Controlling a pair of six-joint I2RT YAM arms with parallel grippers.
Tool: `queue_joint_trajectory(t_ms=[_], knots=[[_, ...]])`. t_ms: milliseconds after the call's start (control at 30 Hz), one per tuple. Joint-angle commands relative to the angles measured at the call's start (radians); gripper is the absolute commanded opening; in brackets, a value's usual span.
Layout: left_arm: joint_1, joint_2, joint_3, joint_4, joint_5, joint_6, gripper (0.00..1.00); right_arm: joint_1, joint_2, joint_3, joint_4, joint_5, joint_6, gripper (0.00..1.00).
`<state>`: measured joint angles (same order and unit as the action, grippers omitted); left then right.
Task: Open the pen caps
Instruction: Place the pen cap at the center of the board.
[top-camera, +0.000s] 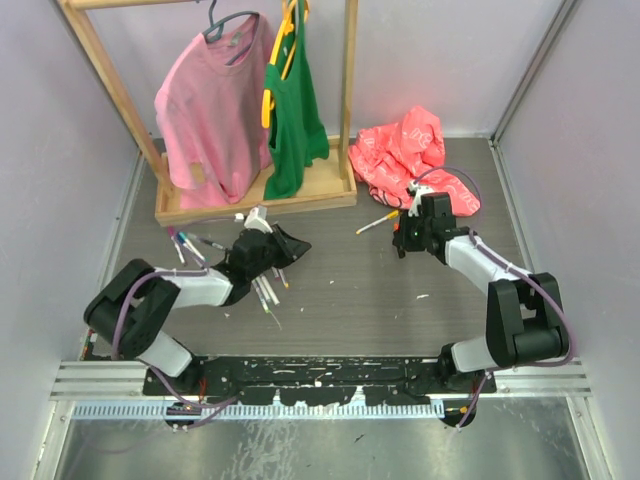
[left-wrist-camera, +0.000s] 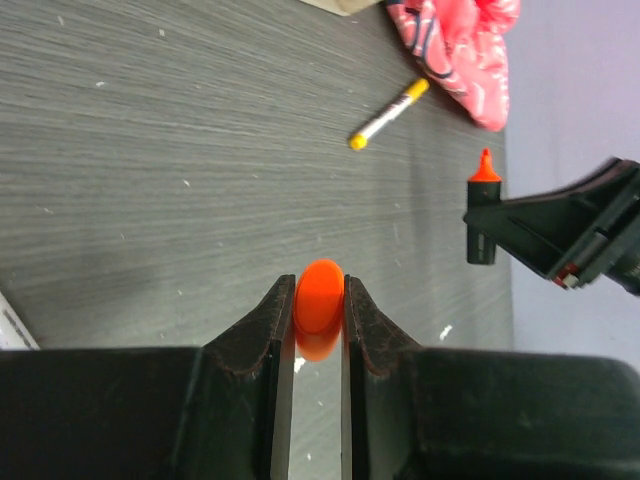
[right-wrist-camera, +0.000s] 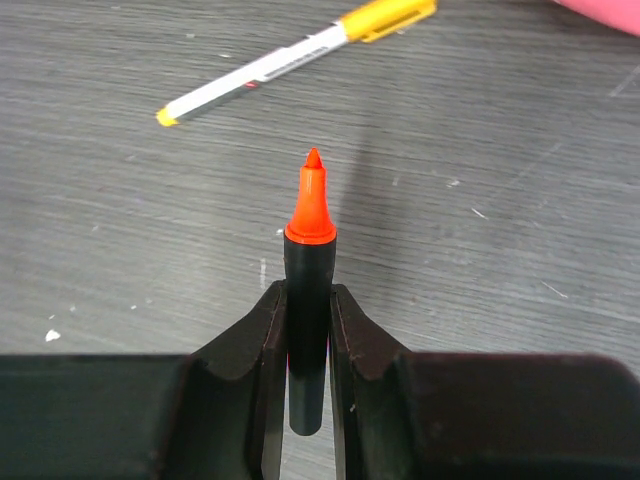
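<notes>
My left gripper is shut on a small orange pen cap, held above the grey table. In the top view this gripper sits left of centre, pointing right. My right gripper has a stubby black highlighter between its fingers, whose bare orange tip points away from the jaws. The left wrist view shows that highlighter uncapped, apart from the cap. A white pen with a yellow cap lies on the table beyond the right gripper. Several white pens lie under the left arm.
A wooden clothes rack stands at the back with a pink shirt and a green garment. A crumpled red bag lies at the back right. More pens lie behind the left arm.
</notes>
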<state>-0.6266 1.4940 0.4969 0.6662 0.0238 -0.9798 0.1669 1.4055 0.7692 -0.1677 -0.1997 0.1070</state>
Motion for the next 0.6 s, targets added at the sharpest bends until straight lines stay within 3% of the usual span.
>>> queue_joint_trajectory(t_ms=[0,167,567], knots=[[-0.005,0.105,0.095,-0.046,-0.081,0.024,0.0,-0.006,0.03,0.023,0.056,0.13,0.066,0.06],[-0.005,0.198,0.185,-0.123,-0.145,0.061,0.0,-0.021,0.068,0.032,0.057,0.144,0.073,0.06],[-0.004,0.272,0.375,-0.486,-0.323,0.143,0.05,-0.085,0.236,0.152,-0.011,0.077,0.107,0.1]])
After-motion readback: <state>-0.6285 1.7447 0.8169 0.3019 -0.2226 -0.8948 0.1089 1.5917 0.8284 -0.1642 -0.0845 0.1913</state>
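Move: The left gripper holds the orange cap; the bare centre of the board it is taken to lies roughly 6 cm ahead, 1 cm left and 9 cm below. The lavender pen is about 8 cm ahead and 11 cm left, the yellow-capped pen some 8 cm left and 1 cm back. From the right gripper, holding the uncapped marker, bare board lies 3 cm ahead, 4 cm right and 6 cm below; the loose yellow pen is 9 cm ahead, 6 cm left. Bring the left gripper about 6 cm forward and as far down towards the bare centre of the board, dropping early and then levelling out, rolling some 20 degrees so its left side rises, the orange cap kept pinched. Meanwhile lower the right gripper about 4 cm and carry it nearly as far right, edging forward late and turning slightly clockwise, keeping its grip on the marker. ##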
